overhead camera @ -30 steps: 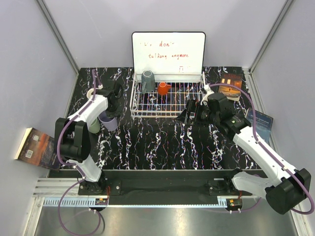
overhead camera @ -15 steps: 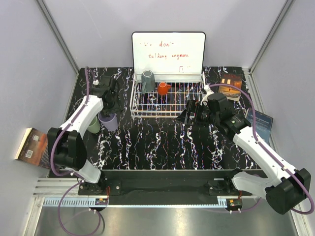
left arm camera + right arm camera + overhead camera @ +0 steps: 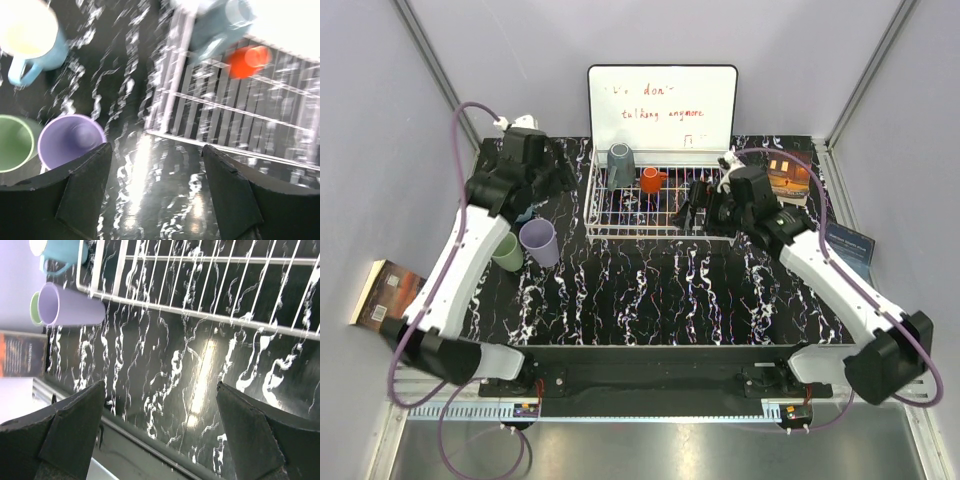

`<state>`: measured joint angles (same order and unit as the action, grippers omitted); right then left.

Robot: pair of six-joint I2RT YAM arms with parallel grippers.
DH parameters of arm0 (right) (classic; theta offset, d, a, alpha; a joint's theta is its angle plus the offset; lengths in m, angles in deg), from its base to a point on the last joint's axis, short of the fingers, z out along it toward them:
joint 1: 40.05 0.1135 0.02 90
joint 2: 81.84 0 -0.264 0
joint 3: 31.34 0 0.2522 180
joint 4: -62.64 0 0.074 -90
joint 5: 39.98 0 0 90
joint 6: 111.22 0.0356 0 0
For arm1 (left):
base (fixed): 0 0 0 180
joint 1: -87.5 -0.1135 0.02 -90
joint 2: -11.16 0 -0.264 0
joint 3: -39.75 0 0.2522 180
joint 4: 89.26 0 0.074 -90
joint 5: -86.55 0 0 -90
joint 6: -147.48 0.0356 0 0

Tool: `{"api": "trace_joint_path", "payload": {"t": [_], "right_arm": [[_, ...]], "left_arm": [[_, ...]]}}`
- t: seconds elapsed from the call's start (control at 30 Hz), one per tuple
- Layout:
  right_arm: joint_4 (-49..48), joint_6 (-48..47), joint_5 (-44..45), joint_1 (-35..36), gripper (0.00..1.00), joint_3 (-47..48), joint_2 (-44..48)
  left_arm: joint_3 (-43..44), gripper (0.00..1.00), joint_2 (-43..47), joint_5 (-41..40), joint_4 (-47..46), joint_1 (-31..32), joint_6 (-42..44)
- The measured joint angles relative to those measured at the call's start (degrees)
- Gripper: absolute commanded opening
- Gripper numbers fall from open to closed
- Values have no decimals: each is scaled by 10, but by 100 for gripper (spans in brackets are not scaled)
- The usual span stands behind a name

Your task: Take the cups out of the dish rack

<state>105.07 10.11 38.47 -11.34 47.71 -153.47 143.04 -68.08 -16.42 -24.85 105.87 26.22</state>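
The white wire dish rack (image 3: 640, 236) stands at the back centre. A dark grey cup (image 3: 620, 166) and a small orange cup (image 3: 651, 180) sit in its left part; the left wrist view shows the grey cup (image 3: 220, 25) and orange cup (image 3: 247, 61) too. On the table left of the rack stand a lilac cup (image 3: 538, 241), a pale green cup (image 3: 507, 251) and a light blue mug (image 3: 30, 35). My left gripper (image 3: 542, 188) hangs open and empty above them. My right gripper (image 3: 695, 208) is open and empty over the rack's right part.
A whiteboard (image 3: 662, 105) with red writing leans behind the rack. A book (image 3: 395, 300) lies off the table's left edge, another book (image 3: 788, 172) at the back right, and a booklet (image 3: 850, 250) by the right wall.
My left gripper has opened, let go of the lilac cup and lifted up and back. My right arm has moved slightly left and back, still at the rack's front right part.
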Motion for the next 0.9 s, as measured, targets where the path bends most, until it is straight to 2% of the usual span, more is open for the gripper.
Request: {"api": "trace_joint_path", "payload": {"t": [0.23,0.5,0.67,0.8,0.9], "right_arm": [[19,-27,62,0,100,165,-155],[110,-77,145,0,99,508,-430],[193,-99,183,3,100,715,-575],[230,-105,200,6,100,783,-628],[244,-105,214,10,99,800,-645]], "left_arm": [[-48,78,136,-31,-13,50,-3],[-177,80,250,-38,0,99,-22],[-205,81,287,-58,18,132,-22],[-218,81,303,-75,22,148,-22],[-218,81,294,-86,18,149,-19]]}}
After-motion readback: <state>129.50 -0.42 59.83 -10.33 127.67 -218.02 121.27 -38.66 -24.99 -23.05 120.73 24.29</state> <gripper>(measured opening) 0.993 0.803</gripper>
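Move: The red cup, in the back part of the rack, lies about 28 cm ahead of my empty right hand, some 11 cm to its left and 17 cm below. The grey-blue mug stands roughly 7 cm to the left of that cup and 4 cm farther out. The rack's front rail crosses about 13 cm ahead of my right hand, its middle 8 cm to the left. From my left hand the red cup is some 22 cm ahead, 19 cm to the right and 24 cm below. I sweep my right hand about 23 cm forward and a little left, in over the rack towards the red cup, easing to a stop with a slight dip; on the way it rolls some 25 degrees so the open fingers point less to the left and more steeply down. My empty left hand arcs back about 12 cm, away from the purple cup, first rising, then sinking again. ##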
